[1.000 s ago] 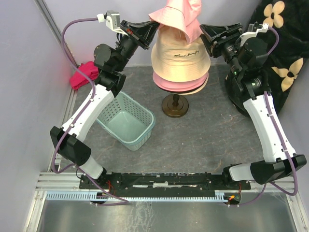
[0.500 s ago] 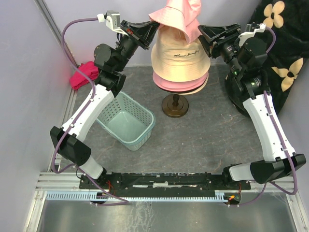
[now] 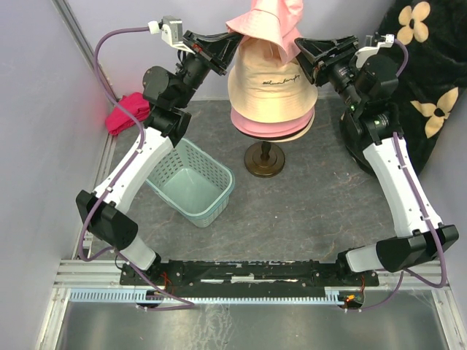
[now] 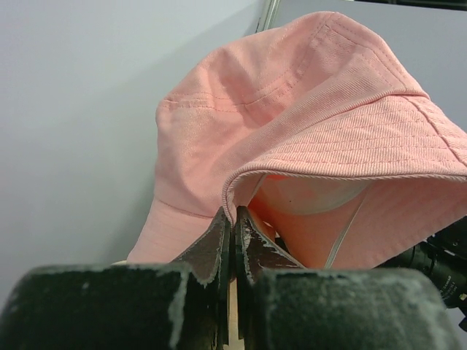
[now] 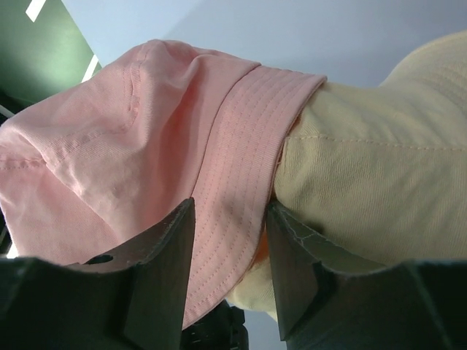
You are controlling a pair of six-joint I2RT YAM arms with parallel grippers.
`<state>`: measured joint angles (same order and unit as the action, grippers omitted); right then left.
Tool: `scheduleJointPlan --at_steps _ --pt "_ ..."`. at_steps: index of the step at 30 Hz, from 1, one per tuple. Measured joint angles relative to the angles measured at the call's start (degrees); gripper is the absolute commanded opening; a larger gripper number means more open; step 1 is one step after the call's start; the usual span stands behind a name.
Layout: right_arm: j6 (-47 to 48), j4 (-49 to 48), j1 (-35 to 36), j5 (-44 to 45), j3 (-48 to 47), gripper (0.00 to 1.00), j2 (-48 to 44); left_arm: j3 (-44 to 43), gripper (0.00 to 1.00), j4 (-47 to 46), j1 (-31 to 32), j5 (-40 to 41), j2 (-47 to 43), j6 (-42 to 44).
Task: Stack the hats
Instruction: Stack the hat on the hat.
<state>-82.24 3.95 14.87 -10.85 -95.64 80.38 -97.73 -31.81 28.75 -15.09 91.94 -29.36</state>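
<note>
A pink hat (image 3: 266, 20) hangs tilted over the stack, its brim pinched in my shut left gripper (image 3: 232, 41). In the left wrist view that gripper (image 4: 234, 220) clamps the edge of the pink hat's (image 4: 306, 124) brim. Below it a beige hat (image 3: 271, 86) sits on another pink hat (image 3: 271, 130), both on a dark stand (image 3: 264, 160). My right gripper (image 3: 299, 52) stands open at the hanging hat's right side. In the right wrist view the pink hat's (image 5: 146, 146) brim lies between that gripper's (image 5: 230, 244) spread fingers (image 5: 157, 266), against the beige hat (image 5: 372, 182).
A pale green basket (image 3: 191, 182) stands left of the stand. A magenta-red cloth bundle (image 3: 128, 113) lies by the left wall. A black cloth with cream flowers (image 3: 427, 65) fills the back right corner, and a dark object (image 3: 355, 146) sits behind the right arm.
My right gripper has slid left toward the hanging pink hat and its jaws have narrowed a little around the brim. The left gripper holds still.
</note>
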Motion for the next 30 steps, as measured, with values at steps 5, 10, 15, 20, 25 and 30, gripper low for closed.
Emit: scheduleJointPlan --at_steps 5,10,15,20,25,30 --pt "-1.40 -2.25 0.00 -0.52 0.85 0.41 1.03 0.00 0.03 0.00 0.00 -0.02 0.20 0.55" --pt "-2.03 -3.93 -0.33 -0.59 2.01 0.25 1.14 0.00 0.03 0.00 0.00 0.02 0.20 1.84" --pt "-2.60 -4.92 -1.57 -0.74 3.04 0.13 1.11 1.51 0.03 -0.07 0.13 1.62 -0.52 3.17" --pt "-3.41 -6.12 -3.65 -0.90 3.30 0.08 0.79 5.84 0.03 -0.28 0.26 5.68 -2.80 5.11" --pt "-4.09 -6.97 -5.60 -0.94 3.30 0.04 0.42 9.84 0.03 -1.75 0.26 10.29 -5.46 5.90" --pt "-4.96 -6.99 -6.86 -0.94 3.30 0.02 0.22 12.87 0.03 -3.08 0.26 13.33 -7.21 5.95"
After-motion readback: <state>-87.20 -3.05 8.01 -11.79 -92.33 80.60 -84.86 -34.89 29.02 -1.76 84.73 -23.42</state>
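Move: The left hand holds the pink hat's left brim, with its crown about 7 cm right and 4 cm ahead, slightly above. The tan hat meant to take it is roughly 7 cm right, level fore-and-aft and 9 cm below; the lower pink hats are in line with it, about 6 cm farther down. For the open right hand, the pink hat's loose right brim lies about 2 cm ahead, straight in line and 1 cm below, with the tan hat about 5 cm left, 1 cm ahead and 5 cm below. Forward about 2 cm and slightly down, the right hand slides its open fingers farther over the loose right brim of the pink hat and shuts them on it, then draws it right about 4 cm and slightly up. The left hand keeps its pinch on the opposite edge and goes left about 4 cm and down 3 cm, turning some 15 degrees counter-clockwise, so the brim is stretched between them. ##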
